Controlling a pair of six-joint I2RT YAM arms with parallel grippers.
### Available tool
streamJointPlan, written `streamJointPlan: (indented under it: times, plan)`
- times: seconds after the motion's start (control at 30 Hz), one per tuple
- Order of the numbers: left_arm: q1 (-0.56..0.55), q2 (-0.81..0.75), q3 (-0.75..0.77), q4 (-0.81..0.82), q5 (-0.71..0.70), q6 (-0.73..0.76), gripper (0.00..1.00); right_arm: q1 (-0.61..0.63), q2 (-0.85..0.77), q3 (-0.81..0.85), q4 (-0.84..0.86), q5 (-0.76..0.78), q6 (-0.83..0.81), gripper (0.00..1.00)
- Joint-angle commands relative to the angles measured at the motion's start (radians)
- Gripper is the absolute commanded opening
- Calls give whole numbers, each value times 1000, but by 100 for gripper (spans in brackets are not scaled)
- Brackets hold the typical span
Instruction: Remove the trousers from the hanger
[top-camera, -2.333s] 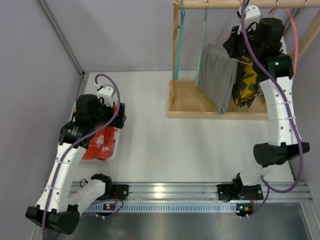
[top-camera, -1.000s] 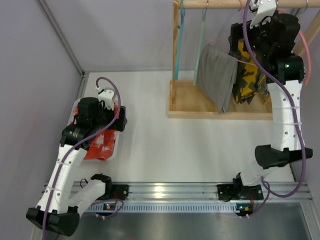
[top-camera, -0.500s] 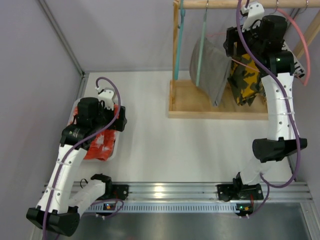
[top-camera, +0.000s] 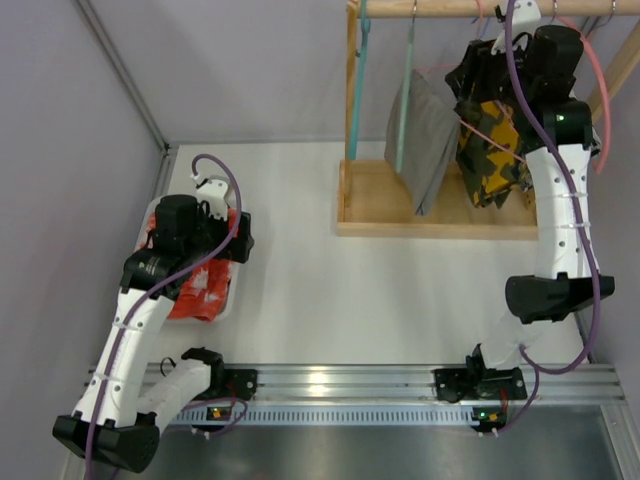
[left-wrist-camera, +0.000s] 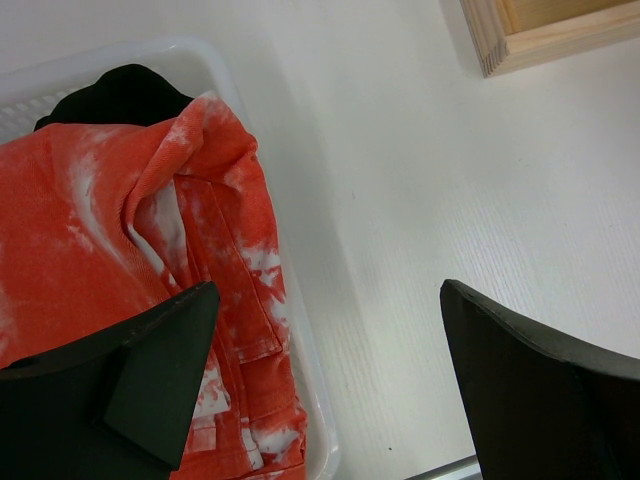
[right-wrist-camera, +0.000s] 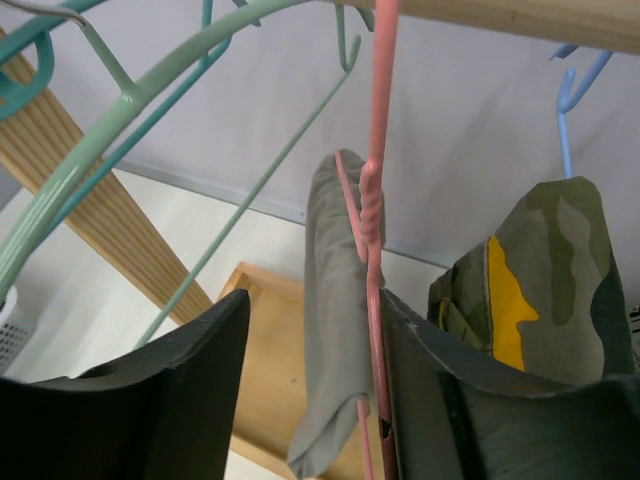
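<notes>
The grey trousers (top-camera: 422, 140) hang on a pink hanger (right-wrist-camera: 375, 190) from the wooden rail (top-camera: 440, 8). The camouflage trousers (top-camera: 490, 160) hang just to their right. My right gripper (top-camera: 478, 78) is high up by the rail. In the right wrist view it (right-wrist-camera: 315, 300) is open, with the grey trousers (right-wrist-camera: 335, 330) and the pink hanger wire between its jaws, the wire close to the right finger (right-wrist-camera: 470, 410). The camouflage trousers (right-wrist-camera: 545, 270) are outside that finger. My left gripper (left-wrist-camera: 328, 290) is open and empty over the edge of a white tray (left-wrist-camera: 305, 340).
The tray holds a red-orange and white garment (left-wrist-camera: 130, 230) at the table's left (top-camera: 200, 285). The rack has a wooden base (top-camera: 385, 210) and a slanted post (right-wrist-camera: 80, 200). Teal hangers (top-camera: 405, 60) hang left of the grey trousers; a blue hook (right-wrist-camera: 565, 110) holds the camouflage pair.
My right gripper stayed up by the rail, shifting only a little. The grey trousers swung left and now hang edge-on. The left arm moved a little early on, then stayed still.
</notes>
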Motion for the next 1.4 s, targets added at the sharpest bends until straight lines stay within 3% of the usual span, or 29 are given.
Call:
streamJointPlan:
  times: [0.0, 0.13, 0.23, 0.37, 0.63, 0.83, 1.1, 1.37]
  plan:
    - [6, 2, 2, 11, 10, -4, 99, -18, 18, 51, 76, -42, 79, 51]
    - [6, 10, 7, 11, 10, -4, 99, -24, 19, 51, 99, -65, 114, 35]
    - [6, 14, 8, 11, 11, -5, 99, -33, 12, 49, 125, -113, 177, 15]
    - [6, 13, 8, 11, 14, -8, 99, -58, -7, 47, 180, -156, 261, 1]
    - [6, 23, 17, 11, 10, -10, 98, -127, -45, 15, 364, -271, 488, 0]
    - [6, 28, 33, 16, -12, -54, 99, -130, -119, -52, 473, -256, 556, 0]
    - [6, 20, 93, 22, 83, -10, 99, -130, -203, -92, 481, -230, 521, 0]
    - [6, 28, 128, 28, 175, 9, 99, -139, -367, -317, 454, -254, 461, 0]
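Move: Already between the right hand's half-open fingers is the near shoulder wire of the pink hanger, whose middle lies about 2 cm ahead, 2 cm right and 5 cm below. The grey trousers on it hang some 12 cm ahead, 4 cm left and 12 cm down; the camouflage garment 11 cm ahead, 8 cm right and 11 cm down. A green hanger is level ahead, 8 cm left, 4 cm below. From the left hand, the pink hanger is roughly 22 cm ahead, 42 cm right, 17 cm above. Closing right down on the pink hanger's wire just below its twisted neck, the right hand rolls left side up by some 25 degrees and lifts; still gripping, it then draws back from the rail towards the base, ending about 8 cm higher and 8 cm farther back. Late on, the open, empty left hand rises 3 cm and eases right. ##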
